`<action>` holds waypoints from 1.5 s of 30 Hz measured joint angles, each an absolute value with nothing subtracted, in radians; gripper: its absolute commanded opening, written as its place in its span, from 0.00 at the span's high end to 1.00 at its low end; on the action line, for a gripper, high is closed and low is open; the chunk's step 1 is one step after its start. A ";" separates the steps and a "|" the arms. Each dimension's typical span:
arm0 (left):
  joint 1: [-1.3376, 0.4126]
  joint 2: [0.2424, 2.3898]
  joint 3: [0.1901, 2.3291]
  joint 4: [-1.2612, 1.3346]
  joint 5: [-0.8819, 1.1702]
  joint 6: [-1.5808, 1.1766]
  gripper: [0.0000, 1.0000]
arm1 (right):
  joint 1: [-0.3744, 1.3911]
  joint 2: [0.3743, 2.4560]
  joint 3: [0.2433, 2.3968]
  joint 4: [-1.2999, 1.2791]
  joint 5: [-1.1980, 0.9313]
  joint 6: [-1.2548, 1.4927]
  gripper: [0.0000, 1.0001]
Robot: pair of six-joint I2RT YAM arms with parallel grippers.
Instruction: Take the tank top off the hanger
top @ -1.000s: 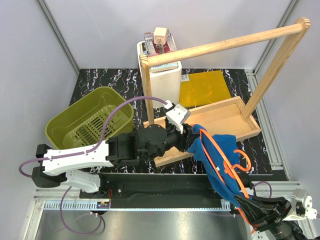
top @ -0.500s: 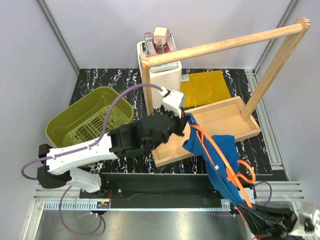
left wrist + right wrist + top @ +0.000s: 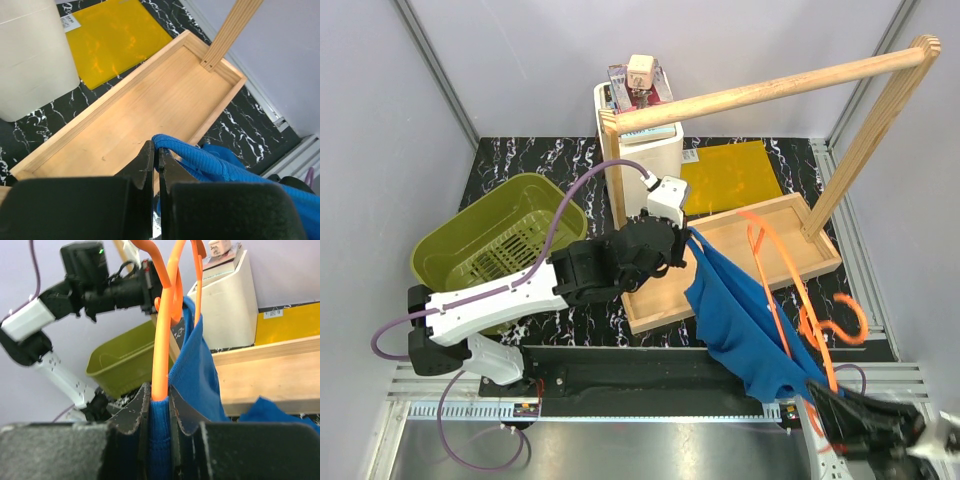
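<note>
The blue tank top (image 3: 740, 320) hangs stretched between my two grippers above the table's front edge. My left gripper (image 3: 686, 236) is shut on one shoulder strap (image 3: 192, 154), as the left wrist view (image 3: 156, 150) shows. My right gripper (image 3: 818, 400) is shut on the orange hanger (image 3: 782, 290), with the tank top's lower fabric (image 3: 162, 450) pinched between the jaws too. In the right wrist view (image 3: 160, 395) the hanger (image 3: 162, 335) rises straight up from the jaws. The hanger's frame stands to the right of the held strap, motion-blurred, with its hook (image 3: 842, 322) at the right.
A wooden tray (image 3: 790, 215) carrying a wooden rail frame (image 3: 770, 88) lies under the tank top. A yellow mat (image 3: 728, 172) and a white box (image 3: 650, 160) are behind it. A green basket (image 3: 495, 245) stands at the left.
My left gripper has pulled the strap back. My right gripper has pulled the hanger up and right. The hanger's upper frame has come out from the strap and swung right.
</note>
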State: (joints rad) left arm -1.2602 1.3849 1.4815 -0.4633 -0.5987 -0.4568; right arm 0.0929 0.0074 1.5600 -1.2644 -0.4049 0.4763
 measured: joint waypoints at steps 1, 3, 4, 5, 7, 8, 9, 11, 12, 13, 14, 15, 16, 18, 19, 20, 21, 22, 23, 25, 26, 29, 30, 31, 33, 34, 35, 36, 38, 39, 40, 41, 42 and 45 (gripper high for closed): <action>-1.256 1.385 1.478 -0.467 -0.599 -0.456 1.00 | 0.093 0.007 1.515 -1.229 -0.400 0.488 1.00; -1.248 1.385 1.478 -0.478 -0.600 -0.455 1.00 | 0.094 0.009 1.439 -1.168 -0.385 0.508 1.00; -1.245 1.385 1.478 -0.479 -0.602 -0.453 1.00 | 0.094 0.012 1.406 -1.140 -0.378 0.517 1.00; -1.242 1.385 1.478 -0.478 -0.605 -0.449 1.00 | 0.094 0.019 1.380 -1.117 -0.374 0.522 1.00; -1.238 1.385 1.478 -0.479 -0.610 -0.440 1.00 | 0.094 0.041 1.336 -1.073 -0.363 0.525 1.00; -1.237 1.385 1.479 -0.480 -0.615 -0.433 1.00 | 0.094 0.052 1.310 -1.044 -0.358 0.525 1.00; -1.235 1.386 1.482 -0.482 -0.619 -0.422 0.99 | 0.094 0.064 1.283 -1.019 -0.356 0.525 1.00; -1.231 1.395 1.498 -0.485 -0.629 -0.405 0.95 | 0.094 0.096 1.236 -0.981 -0.351 0.523 1.00; -1.227 1.403 1.511 -0.485 -0.636 -0.392 0.94 | 0.094 0.113 1.216 -0.964 -0.348 0.521 1.00; -1.225 1.407 1.519 -0.485 -0.641 -0.384 0.91 | 0.094 0.130 1.204 -0.954 -0.347 0.519 1.00; -1.222 1.412 1.528 -0.485 -0.645 -0.373 0.91 | 0.095 0.154 1.193 -0.943 -0.343 0.513 1.00; -1.220 1.415 1.536 -0.485 -0.649 -0.363 0.92 | 0.095 0.171 1.190 -0.937 -0.340 0.509 1.00; -1.216 1.415 1.542 -0.485 -0.652 -0.356 1.00 | 0.095 0.190 1.190 -0.931 -0.336 0.503 1.00; -1.214 1.415 1.549 -0.485 -0.655 -0.343 1.00 | 0.096 0.213 1.192 -0.913 -0.327 0.494 1.00; -1.213 1.415 1.553 -0.485 -0.655 -0.335 1.00 | 0.096 0.219 1.196 -0.908 -0.323 0.491 1.00; -1.213 1.415 1.554 -0.485 -0.654 -0.333 1.00 | 0.096 0.221 1.201 -0.905 -0.322 0.490 1.00; -1.213 1.415 1.554 -0.485 -0.653 -0.331 1.00 | 0.096 0.221 1.211 -0.901 -0.321 0.487 1.00; -1.213 1.415 1.554 -0.485 -0.650 -0.329 1.00 | 0.096 0.221 1.222 -0.898 -0.321 0.486 1.00; -1.213 1.415 1.554 -0.485 -0.646 -0.329 1.00 | 0.097 0.222 1.234 -0.891 -0.322 0.484 1.00; -1.213 1.415 1.554 -0.484 -0.631 -0.329 1.00 | 0.097 0.237 1.263 -0.875 -0.323 0.477 1.00; -1.213 1.415 1.554 -0.484 -0.622 -0.328 1.00 | 0.097 0.251 1.277 -0.868 -0.324 0.474 1.00; -1.213 1.415 1.554 -0.483 -0.593 -0.326 1.00 | 0.098 0.342 1.343 -0.840 -0.334 0.462 1.00; -1.213 1.415 1.554 -0.482 -0.582 -0.325 1.00 | 0.098 0.384 1.364 -0.827 -0.337 0.459 1.00; -1.213 1.415 1.554 -0.479 -0.571 -0.324 1.00 | 0.098 0.420 1.377 -0.815 -0.339 0.457 1.00; -1.213 1.414 1.554 -0.477 -0.548 -0.324 1.00 | 0.098 0.484 1.391 -0.793 -0.351 0.453 1.00; -1.213 1.412 1.553 -0.475 -0.540 -0.325 1.00 | 0.098 0.508 1.393 -0.787 -0.358 0.453 1.00; -1.213 1.408 1.549 -0.469 -0.525 -0.326 1.00 | 0.098 0.532 1.393 -0.781 -0.366 0.453 1.00; -1.213 1.401 1.540 -0.460 -0.515 -0.327 1.00 | 0.098 0.549 1.386 -0.774 -0.375 0.456 1.00; -1.213 1.383 1.517 -0.447 -0.498 -0.331 0.96 | 0.098 0.550 1.331 -0.749 -0.387 0.466 1.00; -1.213 1.374 1.504 -0.442 -0.495 -0.331 0.86 | 0.098 0.540 1.299 -0.744 -0.388 0.472 1.00; -1.213 1.368 1.494 -0.440 -0.494 -0.330 0.65 | 0.098 0.524 1.257 -0.738 -0.389 0.479 1.00; -1.213 1.366 1.488 -0.440 -0.495 -0.326 0.52 | 0.098 0.508 1.213 -0.733 -0.391 0.485 1.00; -1.213 1.366 1.483 -0.441 -0.498 -0.322 0.43 | 0.098 0.492 1.169 -0.725 -0.395 0.490 1.00; -1.213 1.365 1.479 -0.449 -0.507 -0.317 0.25 | 0.098 0.471 1.064 -0.719 -0.402 0.495 1.00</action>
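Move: My left hand holds one end of the tank top, stretched tight towards my right hand, which pinches the hanger and the cloth on it roughly 27 cm back and 17 cm to its right, some 5 cm higher. From my right hand, that cloth end is about 27 cm ahead and 17 cm left. The wooden tray lies about 12 cm ahead of my left hand, 10 cm right and 30 cm down, the white bin some 26 cm ahead and 9 cm left. Keeping my pinch on the hanger and cloth, I drive my right hand forward about 24 cm towards my left: first level, then up some 6 cm and quickly down 9, tipping it down about 20 degrees. My left hand eases 3 cm forward with its cloth end and draws partly back, then opens halfway and lets the cloth go. ##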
